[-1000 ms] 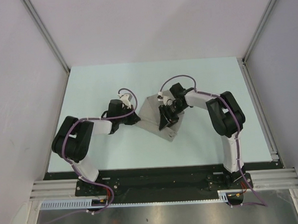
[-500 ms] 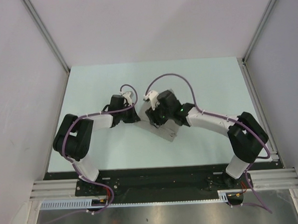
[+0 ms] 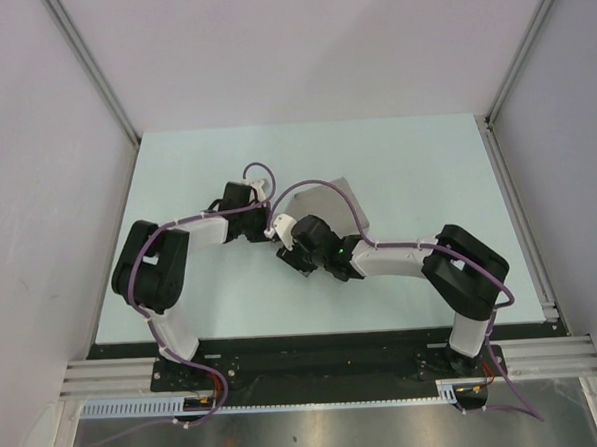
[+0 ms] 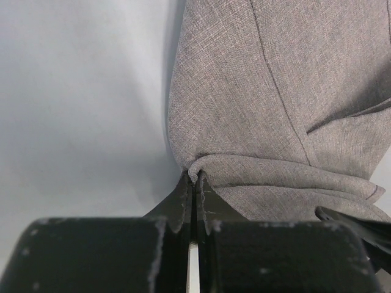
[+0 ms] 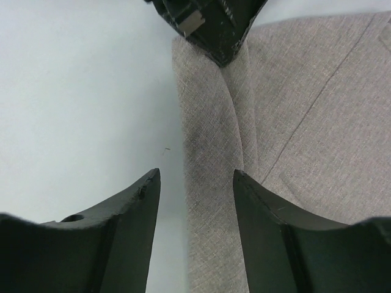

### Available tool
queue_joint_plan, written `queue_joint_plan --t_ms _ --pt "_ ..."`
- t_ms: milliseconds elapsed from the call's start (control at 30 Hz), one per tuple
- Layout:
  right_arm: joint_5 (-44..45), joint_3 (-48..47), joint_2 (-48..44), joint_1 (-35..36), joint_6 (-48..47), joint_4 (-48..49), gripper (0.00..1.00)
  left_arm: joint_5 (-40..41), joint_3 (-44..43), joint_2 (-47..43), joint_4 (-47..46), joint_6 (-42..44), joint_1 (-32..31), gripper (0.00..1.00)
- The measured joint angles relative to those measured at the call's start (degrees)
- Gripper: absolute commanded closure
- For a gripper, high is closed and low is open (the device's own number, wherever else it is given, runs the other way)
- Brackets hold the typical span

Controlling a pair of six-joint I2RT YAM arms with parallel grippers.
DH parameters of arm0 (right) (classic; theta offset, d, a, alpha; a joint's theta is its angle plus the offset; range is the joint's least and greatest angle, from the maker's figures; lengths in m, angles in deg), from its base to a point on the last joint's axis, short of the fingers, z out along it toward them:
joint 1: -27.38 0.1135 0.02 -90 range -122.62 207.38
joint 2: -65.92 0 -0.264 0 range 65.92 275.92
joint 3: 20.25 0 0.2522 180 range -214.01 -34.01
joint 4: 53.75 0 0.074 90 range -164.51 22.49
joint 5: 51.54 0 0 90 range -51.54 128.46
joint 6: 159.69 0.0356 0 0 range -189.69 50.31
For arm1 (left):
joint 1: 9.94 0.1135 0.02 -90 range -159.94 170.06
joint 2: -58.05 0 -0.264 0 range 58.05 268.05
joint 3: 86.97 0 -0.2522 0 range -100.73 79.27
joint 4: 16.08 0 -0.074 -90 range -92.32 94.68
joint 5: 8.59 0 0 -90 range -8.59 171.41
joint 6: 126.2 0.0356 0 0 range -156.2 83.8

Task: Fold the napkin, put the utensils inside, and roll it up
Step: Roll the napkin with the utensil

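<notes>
The grey-beige napkin [image 4: 275, 91] lies folded on the table, with a rolled fold along its left edge. My left gripper [image 4: 194, 178] is shut on the end of that fold. My right gripper [image 5: 195, 183] is open and faces the left one, its two fingers either side of the same rolled edge without touching it. From above, the napkin [image 3: 327, 194] shows only behind the right arm's cable, with the left gripper [image 3: 267, 231] and right gripper [image 3: 286, 250] close together at its near-left corner. The utensils are hidden.
The pale table [image 3: 202, 289] has a raised rail [image 3: 518, 212] along its right side and grey walls on three sides. The right forearm [image 3: 390, 259] stretches low across the near middle, its purple cable [image 3: 322, 187] arching over the napkin.
My right arm has swung off the top of the napkin, leftward and nearer, to its near-left corner by the left gripper. The left gripper has stayed shut on the napkin and kept its place.
</notes>
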Motion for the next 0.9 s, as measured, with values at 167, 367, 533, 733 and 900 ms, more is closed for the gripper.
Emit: queue_joint_plan --t_ms 167,367,533,733,900 --pt "1.0 0.0 2.7 -0.4 -0.7 0.0 0.47 -0.7 -0.4 0.3 0.6 -0.1 0.2 1.0" --pt "0.0 -0.3 4.4 -2.4 -0.6 0.0 0.57 -0.9 -0.6 0.3 0.8 -0.1 0.2 1.0" --pt "-3.1 -3.2 6.4 -4.1 -0.2 -2.5 0.72 -1.3 -0.6 0.4 0.7 0.0 0.3 0.85" --pt "-8.4 -6.6 7.5 -6.6 1.1 -7.4 0.88 -1.6 -0.6 -0.4 0.3 -1.6 0.4 0.37" --pt "-19.6 -7.3 7.8 -10.8 3.7 -8.5 0.95 1.6 0.9 -5.3 -0.2 -2.8 1.6 0.28"
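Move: The napkin's rolled near edge, at the spot for the next pinch, lies about 2 cm ahead, 1 cm right and 4 cm below the right fingers. The napkin's left corner, still pinched by the left hand, is some 7 cm ahead and 6 cm left of the right hand; the middle of the napkin's flat part is about 10 cm ahead and 5 cm right. From the left hand, the pinch spot lies roughly 5 cm back, 7 cm right and about level. The napkin's rolled edge is taken between the right fingers: the hand sinks about 3.5 cm while easing forward and a little right, and the fingers close on the roll, their tips then tilting some 20 degrees steeper. Late on, the left hand, until then still, opens wide, lets go of the corner and rises about 3 cm, drifting slightly forward and left. ##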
